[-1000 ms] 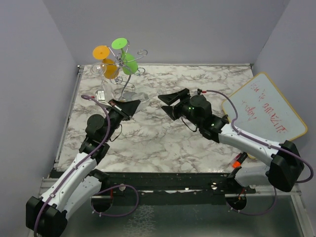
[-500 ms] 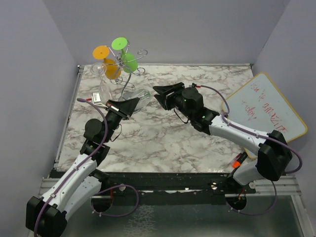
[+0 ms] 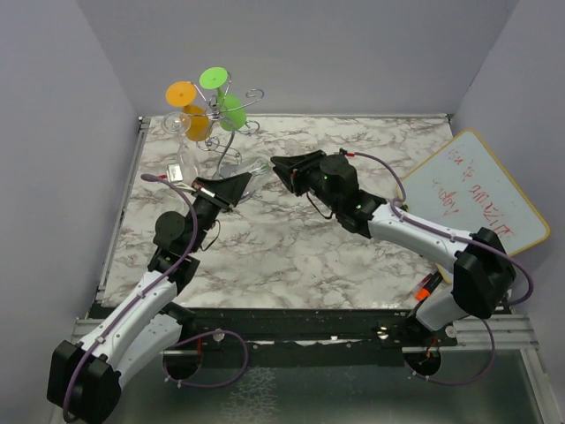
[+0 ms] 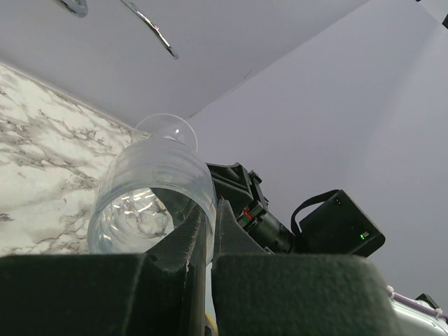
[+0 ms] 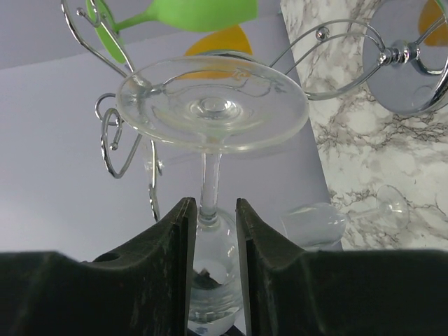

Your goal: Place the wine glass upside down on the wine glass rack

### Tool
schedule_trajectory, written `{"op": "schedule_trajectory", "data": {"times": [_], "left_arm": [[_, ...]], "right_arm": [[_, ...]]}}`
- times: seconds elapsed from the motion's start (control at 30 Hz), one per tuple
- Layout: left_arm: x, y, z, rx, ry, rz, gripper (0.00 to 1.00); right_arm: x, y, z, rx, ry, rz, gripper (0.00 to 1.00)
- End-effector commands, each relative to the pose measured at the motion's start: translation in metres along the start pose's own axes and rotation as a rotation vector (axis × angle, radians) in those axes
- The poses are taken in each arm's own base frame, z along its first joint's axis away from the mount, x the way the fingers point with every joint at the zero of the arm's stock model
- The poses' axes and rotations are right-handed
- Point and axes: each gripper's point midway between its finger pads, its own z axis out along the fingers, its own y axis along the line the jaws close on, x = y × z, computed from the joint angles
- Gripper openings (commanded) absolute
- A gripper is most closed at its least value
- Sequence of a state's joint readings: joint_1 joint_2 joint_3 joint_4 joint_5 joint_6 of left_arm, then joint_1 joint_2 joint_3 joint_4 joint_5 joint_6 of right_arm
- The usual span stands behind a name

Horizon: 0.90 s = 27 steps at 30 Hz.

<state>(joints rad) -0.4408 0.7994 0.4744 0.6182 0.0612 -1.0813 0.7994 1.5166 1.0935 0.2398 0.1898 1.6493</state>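
Observation:
My left gripper [image 3: 240, 183] holds a clear wine glass [image 3: 255, 168] off the table, its jaws shut on the wall of the bowl [image 4: 150, 199] at the rim. My right gripper [image 3: 279, 165] comes in from the right. In the right wrist view its jaws [image 5: 211, 204] stand narrowly apart on either side of the glass's stem [image 5: 208, 175], with a small gap each side. The round foot [image 5: 210, 105] is just beyond its fingertips. The wine glass rack [image 3: 254, 93] stands at the back left, its shiny base [image 5: 413, 70] and curled arms showing behind the glass.
An orange glass [image 3: 185, 110] and a green glass [image 3: 225, 97] hang on the rack. Another clear glass [image 5: 329, 220] shows near the rack. A whiteboard [image 3: 472, 203] leans at the right wall. Walls close the table on the left, back and right.
My right gripper has moved left up to the held glass, and its jaws have narrowed around the stem. The left arm has held the glass nearly still.

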Motion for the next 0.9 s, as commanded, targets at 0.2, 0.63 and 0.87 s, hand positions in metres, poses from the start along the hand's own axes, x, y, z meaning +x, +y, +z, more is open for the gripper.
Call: {"op": "schedule_trajectory", "data": {"times": [0.2, 0.63, 0.87], "left_arm": [[-0.003, -0.021, 0.000, 0.112, -0.022, -0.014, 0.00], [0.000, -0.005, -0.010, 0.072, -0.040, -0.054, 0.44], [0.000, 0.003, -0.022, 0.019, -0.038, -0.042, 0.70]], "right_arm": [[0.016, 0.014, 0.008, -0.053, 0.056, 0.021, 0.23], [-0.004, 0.035, -0.008, -0.195, -0.053, -0.141, 0.01], [-0.023, 0.056, -0.031, -0.286, -0.160, -0.477, 0.01]]}}
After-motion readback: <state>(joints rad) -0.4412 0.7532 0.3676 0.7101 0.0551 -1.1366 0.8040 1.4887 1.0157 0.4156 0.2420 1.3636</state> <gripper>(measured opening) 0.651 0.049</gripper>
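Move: The clear wine glass's stem already stands between the right hand's open fingers, right at the hand point. The rack's top hub is roughly 18 cm left and 12 cm ahead of the right hand, a little above it; the hung green glass is about 13 cm left and 12 cm ahead. The left hand still holds the glass's rim, with the stem some 7 cm ahead and 8 cm to its right. Right fingers pinch the stem in place, then tip up some 15 degrees; left fingers open off the rim. ##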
